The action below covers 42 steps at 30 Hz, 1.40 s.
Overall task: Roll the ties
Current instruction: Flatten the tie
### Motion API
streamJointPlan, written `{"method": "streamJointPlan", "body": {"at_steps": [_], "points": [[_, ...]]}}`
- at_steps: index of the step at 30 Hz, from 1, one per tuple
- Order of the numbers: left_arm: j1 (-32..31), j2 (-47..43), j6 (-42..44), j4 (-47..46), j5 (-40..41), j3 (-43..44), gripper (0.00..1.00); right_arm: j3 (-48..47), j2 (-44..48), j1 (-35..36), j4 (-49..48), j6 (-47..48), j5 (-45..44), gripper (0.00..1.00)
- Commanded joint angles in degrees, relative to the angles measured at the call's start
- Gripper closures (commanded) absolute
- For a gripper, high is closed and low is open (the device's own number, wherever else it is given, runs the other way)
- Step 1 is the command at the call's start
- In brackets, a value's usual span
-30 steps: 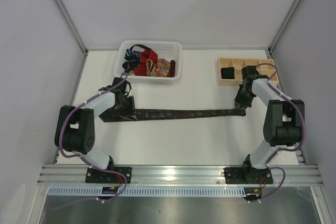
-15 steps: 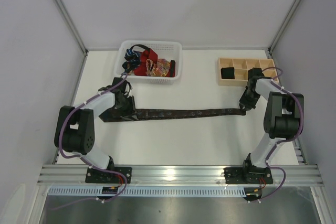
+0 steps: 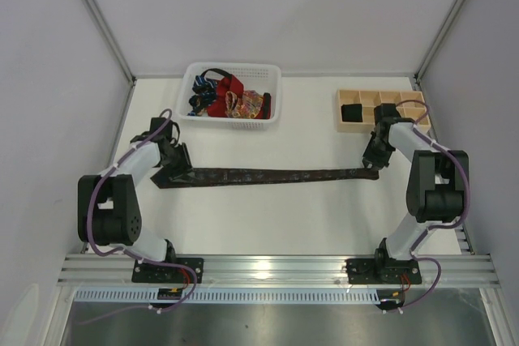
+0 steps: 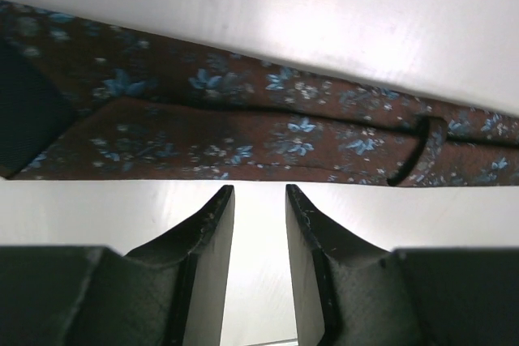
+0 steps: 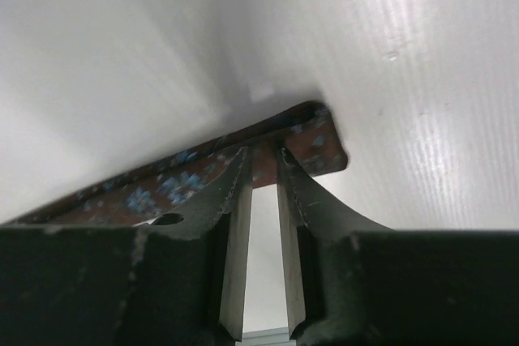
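One dark brown tie (image 3: 276, 175) with small blue flowers lies stretched flat across the table, wide end to the left, narrow end to the right. My left gripper (image 3: 177, 166) stands at the wide end. In the left wrist view it (image 4: 259, 192) is open and holds nothing, with the tie (image 4: 243, 127) lying just past its tips. My right gripper (image 3: 372, 162) is at the narrow end. Its jaws (image 5: 263, 155) stand a little apart, tips resting on the tie's end (image 5: 320, 147), which lies flat. More ties (image 3: 227, 100), red, blue and orange-patterned, are heaped in the basket.
The white mesh basket (image 3: 273, 96) stands at the back left, just behind the left arm. A pale wooden tray (image 3: 357, 126) with square compartments sits at the back right, one dark roll (image 3: 351, 111) in it, close behind the right gripper. White walls close in both sides.
My left arm has pulled back to the left, still at the wide end, and its jaws have widened. The right gripper's jaws have eased apart at the narrow end. The tie stays flat.
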State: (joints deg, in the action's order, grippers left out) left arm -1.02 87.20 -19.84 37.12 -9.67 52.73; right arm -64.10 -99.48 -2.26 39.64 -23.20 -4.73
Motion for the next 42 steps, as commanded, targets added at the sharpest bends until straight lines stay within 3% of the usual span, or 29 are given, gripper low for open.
{"method": "streamJointPlan", "body": {"at_steps": [1,13,18,28,33,39,42], "points": [[2.86,-1.33,1.29,0.58,0.89,0.62,0.63,-3.14,4.73,3.91,2.2,0.97,-1.07,0.76],[3.56,4.03,-3.54,-5.04,-3.16,-1.66,0.66,-2.97,4.39,5.16,1.32,1.67,6.22,0.75],[5.4,10.17,-3.98,-3.56,1.4,-0.27,0.66,-2.18,3.94,5.78,1.15,1.67,7.11,0.74],[10.94,14.84,1.73,0.93,11.32,7.12,0.64,0.99,3.15,6.74,-1.23,0.97,8.42,0.74],[13.58,14.23,3.66,2.95,12.57,10.63,0.63,1.17,4.56,8.15,-0.7,0.0,9.3,0.73],[12.89,3.62,1.65,1.47,-0.41,7.31,0.43,0.2,4.83,9.47,-0.09,-0.09,10.01,0.72],[11.22,-0.08,0.59,1.37,-4.03,5.89,0.41,-0.68,4.21,9.64,-0.09,-0.09,10.35,0.72]]}}
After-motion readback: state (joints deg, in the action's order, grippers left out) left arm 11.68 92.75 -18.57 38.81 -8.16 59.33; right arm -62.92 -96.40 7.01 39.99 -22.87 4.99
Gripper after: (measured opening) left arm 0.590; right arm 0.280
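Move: The brown tie's broad stretch lies just under the left hand, about 3 cm below and 2 cm ahead. Its left end is some 12 cm to the left, also 2 cm ahead, and the white basket about 35 cm ahead and 13 cm right. From the right hand, the tie's right end is about 3 cm right, 1 cm ahead and 1 cm below; the compartment box stands roughly 26 cm ahead and 9 cm right. Pressing down about 3 cm onto the tie, the left fingers drag it left some 8 cm and slightly forward, turning counter-clockwise, then lift off and open wider. The right hand rises about 3 cm, goes left 8 cm in all above the sliding tie, and sinks back partway to hover by its right end, fingers nearly shut. ##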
